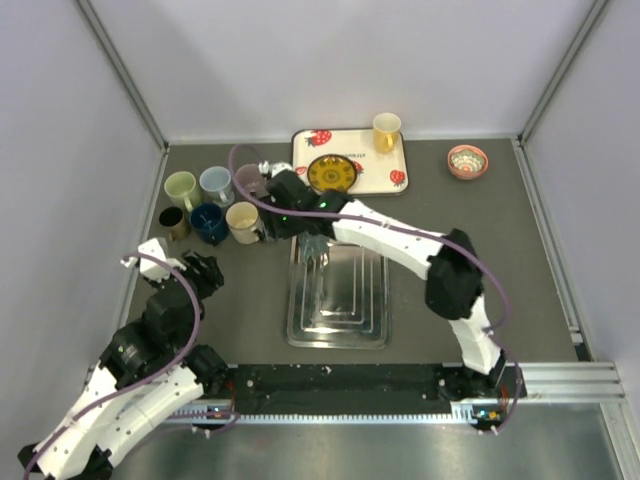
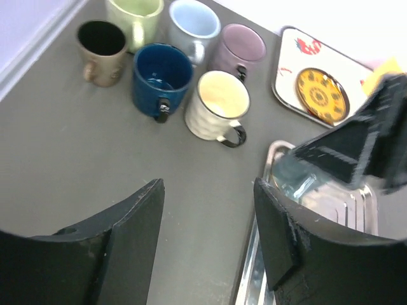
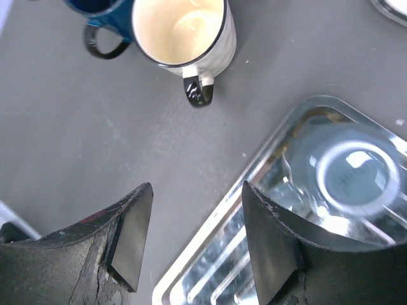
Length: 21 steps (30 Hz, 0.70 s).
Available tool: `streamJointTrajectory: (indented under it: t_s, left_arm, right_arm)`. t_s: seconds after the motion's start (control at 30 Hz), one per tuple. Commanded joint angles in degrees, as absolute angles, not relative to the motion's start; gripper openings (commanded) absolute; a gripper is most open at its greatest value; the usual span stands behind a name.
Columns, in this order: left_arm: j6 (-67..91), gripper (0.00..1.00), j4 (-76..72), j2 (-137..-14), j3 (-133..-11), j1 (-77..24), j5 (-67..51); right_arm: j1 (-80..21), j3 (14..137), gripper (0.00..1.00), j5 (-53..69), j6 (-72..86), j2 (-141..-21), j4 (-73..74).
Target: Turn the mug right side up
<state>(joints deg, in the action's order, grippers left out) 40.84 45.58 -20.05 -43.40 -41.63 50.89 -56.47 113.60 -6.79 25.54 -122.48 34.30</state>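
A clear glass mug [image 1: 315, 248] stands upside down at the far end of the steel tray [image 1: 345, 310]; its round base faces up in the right wrist view [image 3: 356, 178]. My right gripper [image 3: 196, 190] hangs open and empty over the tray's far left corner [image 3: 210, 254], between the glass mug and a cream mug [image 3: 184, 32]. Left of the tray, my left gripper [image 2: 206, 190] is open over bare table and holds nothing. The glass mug [image 2: 297, 181] shows beyond its right finger.
Several upright mugs cluster at the back left: cream [image 1: 243, 220], dark blue [image 1: 208, 222], brown [image 1: 173, 220], green [image 1: 181, 187], light blue [image 1: 215, 182], mauve [image 1: 250, 180]. A strawberry-print tray [image 1: 385, 180] holds a yellow plate [image 1: 332, 173] and a yellow mug [image 1: 386, 130]. A small bowl [image 1: 467, 160] sits at the back right.
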Motion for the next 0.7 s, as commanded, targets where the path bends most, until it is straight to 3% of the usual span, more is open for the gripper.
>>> streamJointTrajectory:
  t_s: [0.0, 0.1, 0.13, 0.17, 0.33, 0.47, 0.67]
  left_arm:
    - [27.96, 0.65, 36.04, -22.32, -41.92, -41.75, 40.71]
    - [24.98, 0.69, 32.01, -25.92, -41.49, -41.66, 34.82]
    - [23.74, 0.77, 30.69, -27.93, -41.4, -41.66, 33.24]
    - [22.95, 0.99, 27.98, -29.25, -41.48, -41.75, 28.61]
    - [17.14, 0.99, 24.96, -43.72, -45.52, -41.66, 20.84]
    - [11.61, 0.99, 21.62, -54.56, -48.42, -41.31, 10.32]
    - [9.49, 0.93, 21.62, -68.8, -54.31, -38.77, 4.58]
  right_arm:
    - [-56.95, 104.97, 0.59, -7.3, 24.44, -106.72, 29.46]
    - [-56.95, 100.04, 0.59, -8.0, 23.12, -98.46, 29.27]
    - [-56.95, 98.54, 0.59, -8.61, 22.77, -96.35, 29.18]
    - [-56.95, 96.7, 0.59, -10.7, 22.33, -91.54, 29.27]
    - [-56.95, 80.45, 0.6, -21.24, 20.3, -76.05, 28.39]
    - [-56.6, 67.8, 0.6, -23.2, 18.9, -62.27, 27.16]
    - [-55.72, 58.03, 0.6, -24.52, 20.65, -50.9, 27.6]
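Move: The upside-down grey-blue mug in the far left corner of the metal tray lies about 14 cm ahead of the left hand, some 21 cm to its right and 18 cm below. The cream mug stands about 17 cm ahead and 5 cm right of that hand, with the purple mug 10 cm beyond it. The metal tray's middle is level with the left hand, 26 cm right. From the right hand, the upside-down mug is 12 cm right, 2 cm ahead and 9 cm down. Towards the upside-down mug the empty left hand sweeps about 18 cm right, sinking 9 cm and reaching 7 cm forward, turning roughly 45 degrees clockwise, tipping down and opening its fingers nearly wide, without touching the mug yet. The right hand clears out, first lifting steeply while going right and back from the cream mug, then mostly right, some 24 cm in all, fingers half open. ##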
